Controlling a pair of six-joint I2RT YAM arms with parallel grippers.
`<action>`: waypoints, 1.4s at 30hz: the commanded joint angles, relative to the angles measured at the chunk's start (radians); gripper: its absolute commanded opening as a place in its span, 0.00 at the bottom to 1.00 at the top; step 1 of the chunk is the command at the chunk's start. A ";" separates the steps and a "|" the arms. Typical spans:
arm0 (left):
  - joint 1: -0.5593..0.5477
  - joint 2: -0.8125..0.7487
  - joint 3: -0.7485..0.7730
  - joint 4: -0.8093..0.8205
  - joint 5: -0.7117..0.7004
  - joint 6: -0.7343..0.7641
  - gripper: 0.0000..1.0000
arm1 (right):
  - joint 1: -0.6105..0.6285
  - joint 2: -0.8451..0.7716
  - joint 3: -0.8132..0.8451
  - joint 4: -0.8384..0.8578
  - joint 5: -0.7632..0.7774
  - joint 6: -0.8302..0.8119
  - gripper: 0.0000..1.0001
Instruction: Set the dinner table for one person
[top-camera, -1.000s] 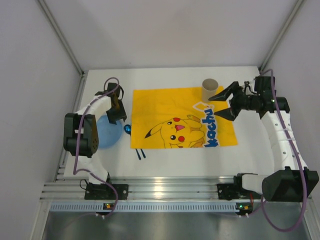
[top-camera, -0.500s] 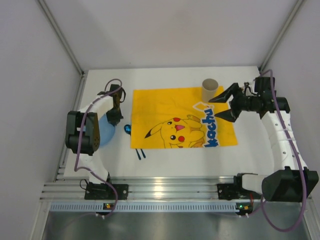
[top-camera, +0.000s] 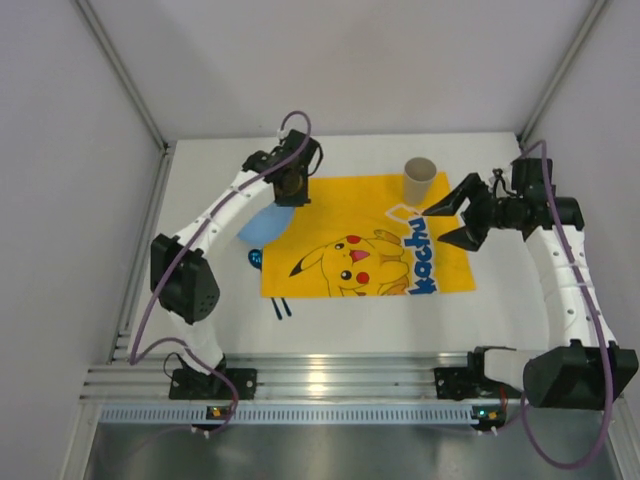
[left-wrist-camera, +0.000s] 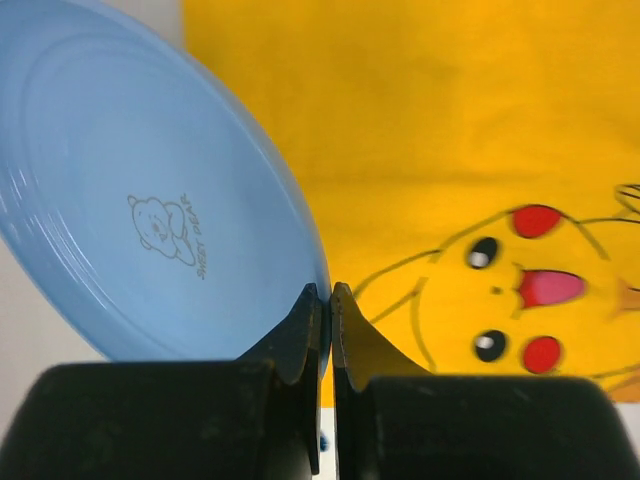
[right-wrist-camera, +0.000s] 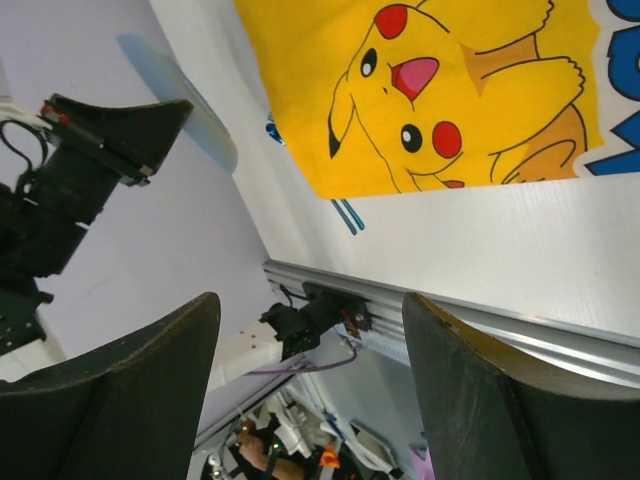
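My left gripper (top-camera: 289, 186) is shut on the rim of a light blue plate (top-camera: 261, 226). It holds the plate tilted in the air over the far left corner of the yellow Pikachu mat (top-camera: 340, 215). In the left wrist view the jaws (left-wrist-camera: 328, 296) pinch the plate's edge (left-wrist-camera: 150, 190) above the mat (left-wrist-camera: 430, 120). My right gripper (top-camera: 455, 222) is open and empty over the mat's right edge, near a tan paper cup (top-camera: 420, 178). The white dinner table (top-camera: 360, 320) lies under everything.
Blue chopsticks (top-camera: 282, 308) lie on the table off the mat's near left corner and also show in the right wrist view (right-wrist-camera: 348, 214). A small shiny blue object (top-camera: 255, 258) lies by the mat's left edge. Grey walls and a silver rail (top-camera: 320, 378) bound the table.
My left arm has lifted the blue plate off the table left of the mat and carried it away and rightward to the mat's far left corner. My right gripper has drawn back slightly to the right.
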 joint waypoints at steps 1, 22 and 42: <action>-0.113 0.108 0.120 -0.060 0.033 -0.049 0.00 | -0.018 -0.075 0.007 -0.067 0.056 -0.076 0.74; -0.439 0.623 0.480 -0.068 0.088 -0.056 0.00 | -0.039 -0.217 -0.044 -0.254 0.131 -0.200 0.73; -0.445 0.504 0.469 -0.091 0.093 -0.031 0.73 | -0.038 -0.219 -0.091 -0.222 0.117 -0.185 0.73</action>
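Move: The left hand holds the blue plate by its rim. The middle of the yellow placemat lies roughly 16 cm to this hand's right, 3 cm back and 17 cm below. The mug stands on the mat's far right part, about 30 cm right, 8 cm ahead and 12 cm below; the spoon, partly under the mat, lies some 13 cm back, 6 cm left and 17 cm below. From the empty right hand the mat's middle is about 10 cm ahead, 14 cm left and 25 cm below. Rightward and down in a fast sweep, the left hand carries the plate over the mat for some 24 cm, drawing back a little and turning about 25 degrees clockwise. It then slows, eases farther down and back to lay the plate on the mat, and opens its fingers wide around the rim. The open, empty right hand backs off about 7 cm and sinks slightly. ##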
